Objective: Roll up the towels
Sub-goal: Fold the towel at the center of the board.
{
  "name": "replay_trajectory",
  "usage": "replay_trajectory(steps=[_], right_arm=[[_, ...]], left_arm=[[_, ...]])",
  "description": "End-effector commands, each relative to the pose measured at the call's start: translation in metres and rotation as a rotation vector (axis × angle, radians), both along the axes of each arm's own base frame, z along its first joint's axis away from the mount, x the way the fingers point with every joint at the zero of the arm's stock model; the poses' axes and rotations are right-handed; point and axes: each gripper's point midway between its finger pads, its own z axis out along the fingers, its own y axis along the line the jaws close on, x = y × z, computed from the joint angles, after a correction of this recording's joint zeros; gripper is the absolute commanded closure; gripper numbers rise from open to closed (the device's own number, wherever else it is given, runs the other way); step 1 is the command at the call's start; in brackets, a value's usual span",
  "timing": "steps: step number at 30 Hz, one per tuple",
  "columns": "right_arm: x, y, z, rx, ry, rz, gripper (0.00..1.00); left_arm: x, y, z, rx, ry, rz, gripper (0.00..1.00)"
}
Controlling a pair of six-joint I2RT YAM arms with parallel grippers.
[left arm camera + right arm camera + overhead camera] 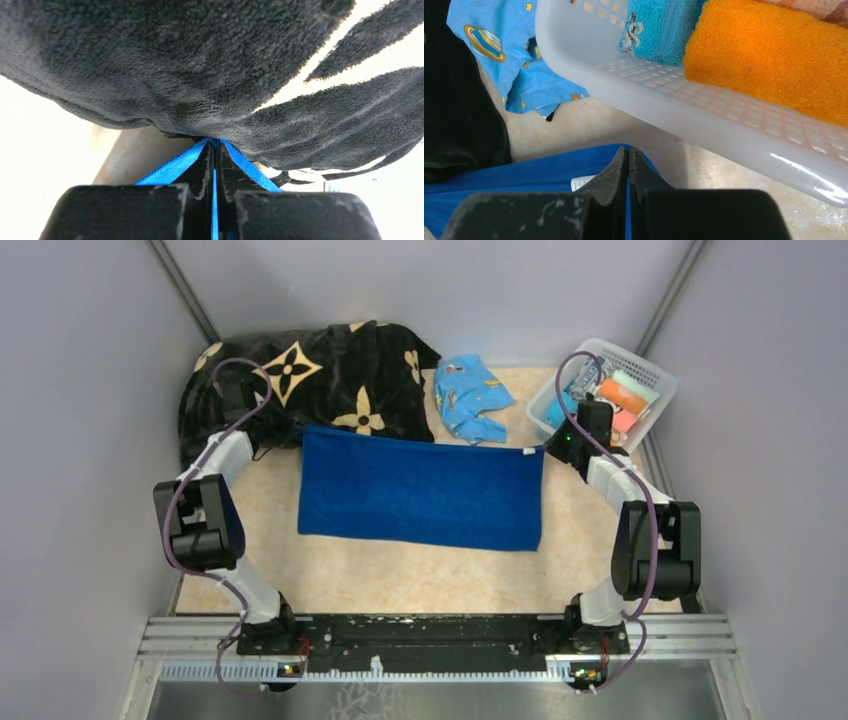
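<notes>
The large royal-blue towel (420, 490) is in the middle of the table, its far edge held up by both my grippers. My left gripper (290, 436) is shut on its far left corner, right by the edge of the black blanket; in the left wrist view the blue cloth (170, 167) drapes off both sides of the closed gripper (215, 146). My right gripper (550, 447) is shut on the far right corner, next to the basket; the right wrist view has blue cloth (524, 175) and a white label around its closed gripper (628, 150). A small turquoise towel (659, 30) lies in the basket.
The black blanket with cream flowers (310, 380) is heaped at the back left and lies behind my left gripper (200, 60). A light-blue printed cloth (470, 395) lies at the back centre. The white basket (704, 105) at the back right also holds an orange roll (769, 55).
</notes>
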Motion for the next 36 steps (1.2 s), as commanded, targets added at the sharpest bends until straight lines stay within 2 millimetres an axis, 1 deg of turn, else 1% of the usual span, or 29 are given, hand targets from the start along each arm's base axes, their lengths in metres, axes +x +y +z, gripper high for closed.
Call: replay_trajectory(steps=[1, 2, 5, 8, 9, 10, 11, 16, 20, 24, 29, 31, 36], right_arm=[[0.010, -0.001, 0.027, 0.000, -0.078, 0.026, 1.00], [0.006, 0.000, 0.026, 0.002, -0.074, 0.030, 1.00], [-0.011, -0.001, 0.021, 0.002, -0.045, 0.028, 1.00], [-0.032, 0.000, 0.013, 0.011, -0.009, 0.028, 1.00], [-0.042, 0.000, 0.006, 0.013, 0.015, 0.028, 1.00], [-0.048, 0.000, 0.006, 0.013, 0.021, 0.027, 1.00], [-0.057, 0.000, 0.001, 0.013, 0.039, 0.025, 1.00], [-0.088, 0.000, -0.004, 0.017, 0.065, 0.013, 1.00], [-0.109, 0.007, -0.009, 0.054, 0.097, 0.024, 1.00], [-0.133, 0.016, -0.021, 0.108, 0.149, 0.031, 1.00], [-0.161, 0.014, -0.036, 0.148, 0.211, -0.057, 1.00], [-0.170, 0.012, -0.040, 0.158, 0.228, -0.099, 1.00], [-0.186, -0.001, -0.047, 0.159, 0.235, -0.223, 1.00]], left_arm=[[-0.006, 0.006, 0.011, 0.015, -0.021, -0.003, 1.00], [-0.009, 0.008, 0.010, 0.017, -0.013, 0.003, 1.00], [-0.028, 0.015, 0.003, 0.014, 0.023, 0.028, 1.00], [-0.049, 0.022, -0.005, 0.003, 0.070, 0.052, 1.00], [-0.056, 0.022, -0.007, -0.001, 0.080, 0.057, 1.00], [-0.063, 0.022, -0.008, -0.002, 0.085, 0.058, 1.00], [-0.070, 0.021, -0.010, -0.002, 0.094, 0.060, 1.00], [-0.104, 0.019, -0.017, 0.009, 0.140, 0.065, 1.00], [-0.130, 0.018, -0.023, 0.013, 0.165, 0.079, 1.00], [-0.156, 0.018, -0.037, 0.008, 0.208, 0.092, 1.00], [-0.181, 0.020, -0.054, -0.005, 0.259, 0.113, 1.00], [-0.188, 0.018, -0.060, -0.029, 0.272, 0.113, 1.00], [-0.198, 0.016, -0.072, -0.059, 0.290, 0.120, 1.00]])
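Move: Straight back from the left hand by about 24 cm and 11 cm below lies the blue towel's near left corner, 1 cm to its left; the near right corner is some 22 cm back from the right hand, 2 cm left, 9 cm down. The dark blanket's middle is 12 cm ahead of the left hand, 2 cm right. From the right hand the basket is 14 cm ahead and 14 cm right, the patterned blue cloth 14 cm ahead and 19 cm left. Drawing back together with the towel's far corners still pinched in shut fingers, both hands carry that edge over the towel towards its near edge, some 19 cm on the left and 18 cm on the right. They stay nearly level at first, then sink, about 7 cm left and 5 cm right in all, wrists tipping down roughly 15 degrees. ##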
